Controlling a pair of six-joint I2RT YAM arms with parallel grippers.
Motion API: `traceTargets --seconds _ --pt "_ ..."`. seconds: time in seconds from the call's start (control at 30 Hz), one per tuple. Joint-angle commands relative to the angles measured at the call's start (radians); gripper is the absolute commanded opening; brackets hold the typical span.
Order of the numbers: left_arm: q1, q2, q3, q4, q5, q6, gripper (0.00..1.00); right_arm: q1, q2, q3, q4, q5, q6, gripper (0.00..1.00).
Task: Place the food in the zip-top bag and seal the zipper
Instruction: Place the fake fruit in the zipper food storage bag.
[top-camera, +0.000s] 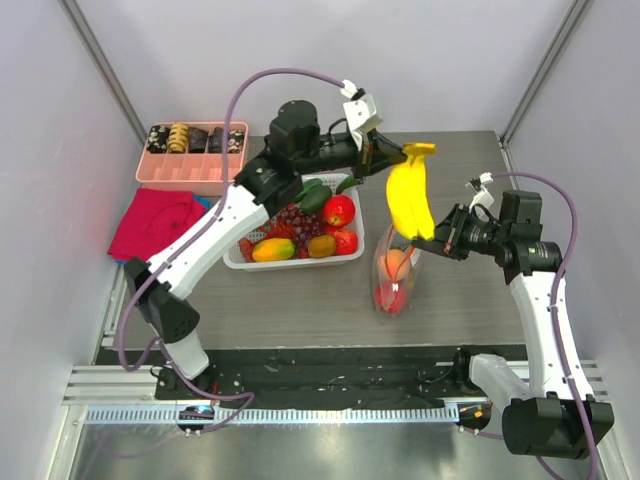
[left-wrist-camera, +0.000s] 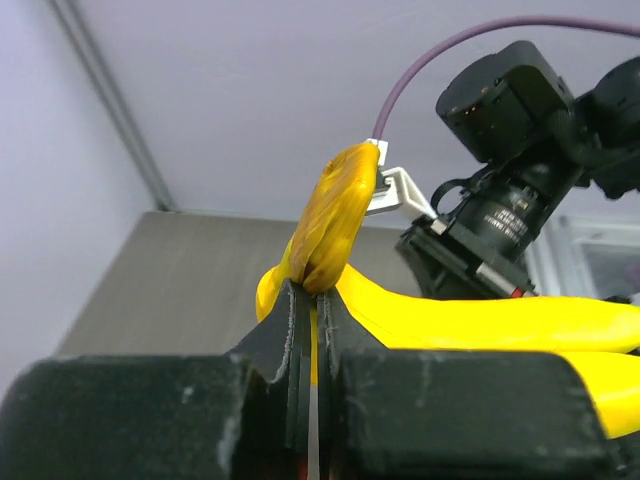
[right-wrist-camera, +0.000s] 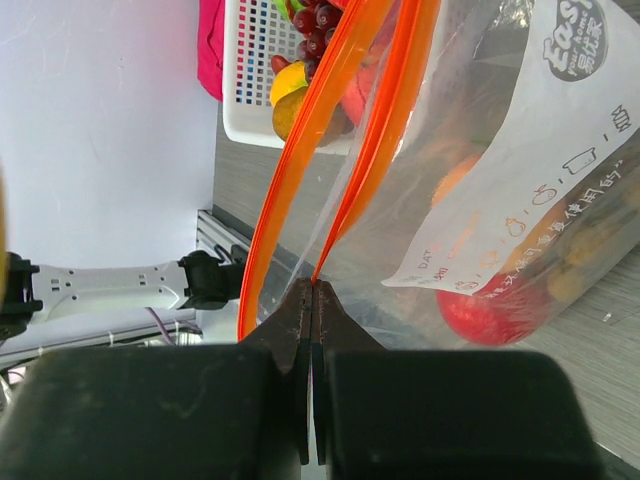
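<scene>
My left gripper (top-camera: 387, 152) (left-wrist-camera: 315, 293) is shut on the brown stem end of the yellow bananas (top-camera: 411, 200) (left-wrist-camera: 480, 325), which hang in the air over the mouth of the zip-top bag (top-camera: 397, 278) (right-wrist-camera: 490, 130). The bag stands upright on the table with a peach (top-camera: 396, 262) and a red round fruit (top-camera: 390, 296) (right-wrist-camera: 488, 316) inside. Its orange-red zipper (right-wrist-camera: 300, 140) is parted, and the mouth gapes. My right gripper (top-camera: 441, 240) (right-wrist-camera: 313, 285) is shut on one side of that strip at the bag's right edge.
A white lattice basket (top-camera: 300, 263) left of the bag holds grapes, a red apple, a mango and other toy fruit. Behind it at the back left is a pink divided tray (top-camera: 160, 172) with small rolls. A magenta cloth (top-camera: 155, 222) lies beside the tray.
</scene>
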Motion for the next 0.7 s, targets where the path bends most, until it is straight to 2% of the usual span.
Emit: traceTargets --seconds 0.0,0.17,0.33,0.47,0.67 --pt "-0.017 0.072 -0.021 0.231 0.079 -0.329 0.0 0.004 -0.033 0.054 -0.043 -0.011 -0.072 0.01" --pt "-0.017 0.134 -0.068 0.303 0.082 -0.404 0.0 0.004 -0.064 0.041 -0.081 -0.008 -0.111 0.01" --pt "-0.004 0.154 -0.11 0.288 0.093 -0.37 0.0 0.004 -0.067 0.058 -0.118 0.001 -0.135 0.01" --pt "0.019 0.149 -0.148 0.236 0.102 -0.291 0.0 0.004 -0.072 0.061 -0.132 0.001 -0.14 0.01" --pt "0.039 0.099 -0.197 0.105 0.073 -0.064 0.0 0.004 -0.072 0.062 -0.152 0.002 -0.163 0.01"
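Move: My left hand holds the bananas by the stem, free ends reaching back. The zip-top bag's open mouth lies about 20 cm below it, some 3 cm back and 4 cm to its right. In the bag, the peach sits about 28 cm below that hand and 4 cm back, 2 cm to its right; the white basket is 15 cm ahead, 20 cm left, well below. From my right hand, pinching the zipper edge, the mouth is roughly 2 cm ahead and 2 cm left, about level. I lower the bananas about 13 cm towards the open mouth with my left hand, first swinging some 5 cm right, then easing a little back left and 3 cm forward. The wrist rolls some 20 degrees, tipping the bananas' free ends up, while the fingers keep their pinch on the stem. My right hand keeps hold of the zipper edge and draws it back about 2.5 cm. ##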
